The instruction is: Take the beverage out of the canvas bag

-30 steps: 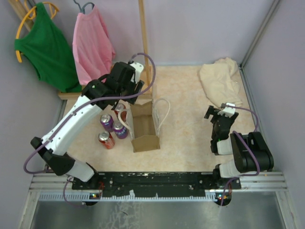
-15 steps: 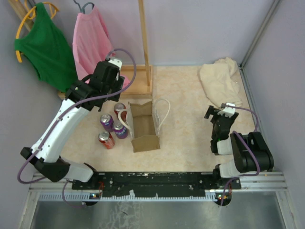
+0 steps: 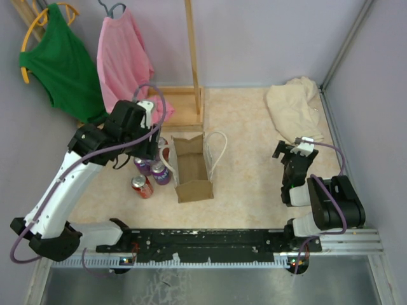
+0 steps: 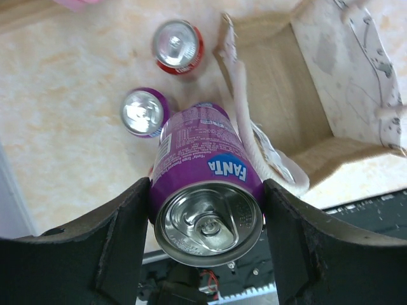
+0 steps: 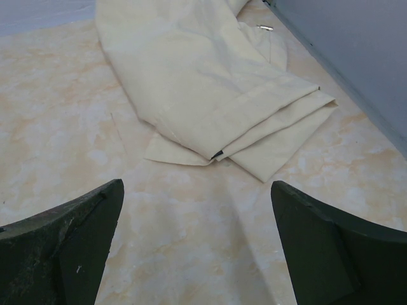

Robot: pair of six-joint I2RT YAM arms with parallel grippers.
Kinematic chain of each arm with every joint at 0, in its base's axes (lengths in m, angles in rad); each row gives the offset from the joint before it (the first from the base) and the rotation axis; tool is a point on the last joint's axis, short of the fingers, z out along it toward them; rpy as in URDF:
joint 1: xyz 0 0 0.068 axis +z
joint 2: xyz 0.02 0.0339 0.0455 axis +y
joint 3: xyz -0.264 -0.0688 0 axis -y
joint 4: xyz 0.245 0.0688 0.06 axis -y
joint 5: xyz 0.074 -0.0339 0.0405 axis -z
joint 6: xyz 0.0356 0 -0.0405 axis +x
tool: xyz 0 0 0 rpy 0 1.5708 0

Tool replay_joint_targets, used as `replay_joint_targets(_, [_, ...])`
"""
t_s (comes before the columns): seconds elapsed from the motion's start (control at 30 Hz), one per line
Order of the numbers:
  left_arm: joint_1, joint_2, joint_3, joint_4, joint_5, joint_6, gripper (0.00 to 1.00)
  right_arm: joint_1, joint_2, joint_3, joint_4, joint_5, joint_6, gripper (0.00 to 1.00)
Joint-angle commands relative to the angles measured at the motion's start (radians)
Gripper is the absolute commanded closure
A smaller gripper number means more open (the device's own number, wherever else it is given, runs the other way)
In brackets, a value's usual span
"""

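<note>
My left gripper (image 4: 206,236) is shut on a purple Fanta can (image 4: 205,166), the beverage, its top facing the camera. It hangs in the air just left of the canvas bag (image 4: 275,95), above cans standing on the table. The bag's inside shows no can. In the top view the left gripper (image 3: 144,146) hovers over the cans at the bag's (image 3: 193,170) left side and hides the held can. My right gripper (image 5: 197,248) is open over bare table, with nothing between its fingers.
A red can (image 4: 178,46) and a purple can (image 4: 143,113) stand below the held one; the top view shows two purple cans (image 3: 160,173) and a red one (image 3: 141,185). A cream cloth (image 3: 294,108) lies far right. A wooden stand (image 3: 184,105) with hung clothes is behind.
The left arm has swung left and nearer, from over the bag's far end to above the standing cans, its grip unchanged. The right arm has not moved.
</note>
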Motion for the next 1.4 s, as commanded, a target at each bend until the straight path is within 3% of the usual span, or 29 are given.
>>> replay_joint_targets(0.0, [-0.002, -0.038, -0.079, 0.026, 0.156, -0.053, 1.0, -0.003, 0.003, 0.008, 0.04, 0.004, -0.011, 0.01])
replay_joint_targets(0.63, [-0.005, -0.158, -0.515, 0.206, 0.292, -0.153, 1.0, -0.003, 0.002, 0.008, 0.04, 0.003, -0.011, 0.01])
replay_joint_targets(0.83, [-0.005, -0.136, -0.558, 0.217, 0.221, -0.153, 1.0, -0.003, 0.003, 0.008, 0.04, 0.003, -0.011, 0.01])
replay_joint_targets(1.37, [-0.005, -0.046, -0.64, 0.327, 0.244, -0.129, 0.98, -0.003, 0.003, 0.008, 0.04, 0.003, -0.01, 0.01])
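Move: Below and behind the left hand, which still holds a purple Fanta can, lies its free spot on the table: about 6 cm back, 2 cm right and 29 cm down. Other cans stand about 24 cm below the hand: a purple can about 1 cm ahead and 3 cm right, and a red can 4 cm back and 5 cm left. The canvas bag's middle is roughly 14 cm right and 4 cm ahead, similarly low. From the idle right hand, the spot is about 54 cm left, 16 cm back and 9 cm down. Lowering the Fanta can by about 18 cm, the left hand first sinks back some 7 cm and then eases about 1 cm forward as it goes on down, into the gap between the red can and the bag, just short of the purple can. The wrist tips the fingers some 25 degrees nearer to vertical; they keep their grip near the can's top, with the bag's white handle close along the hand's right side. ##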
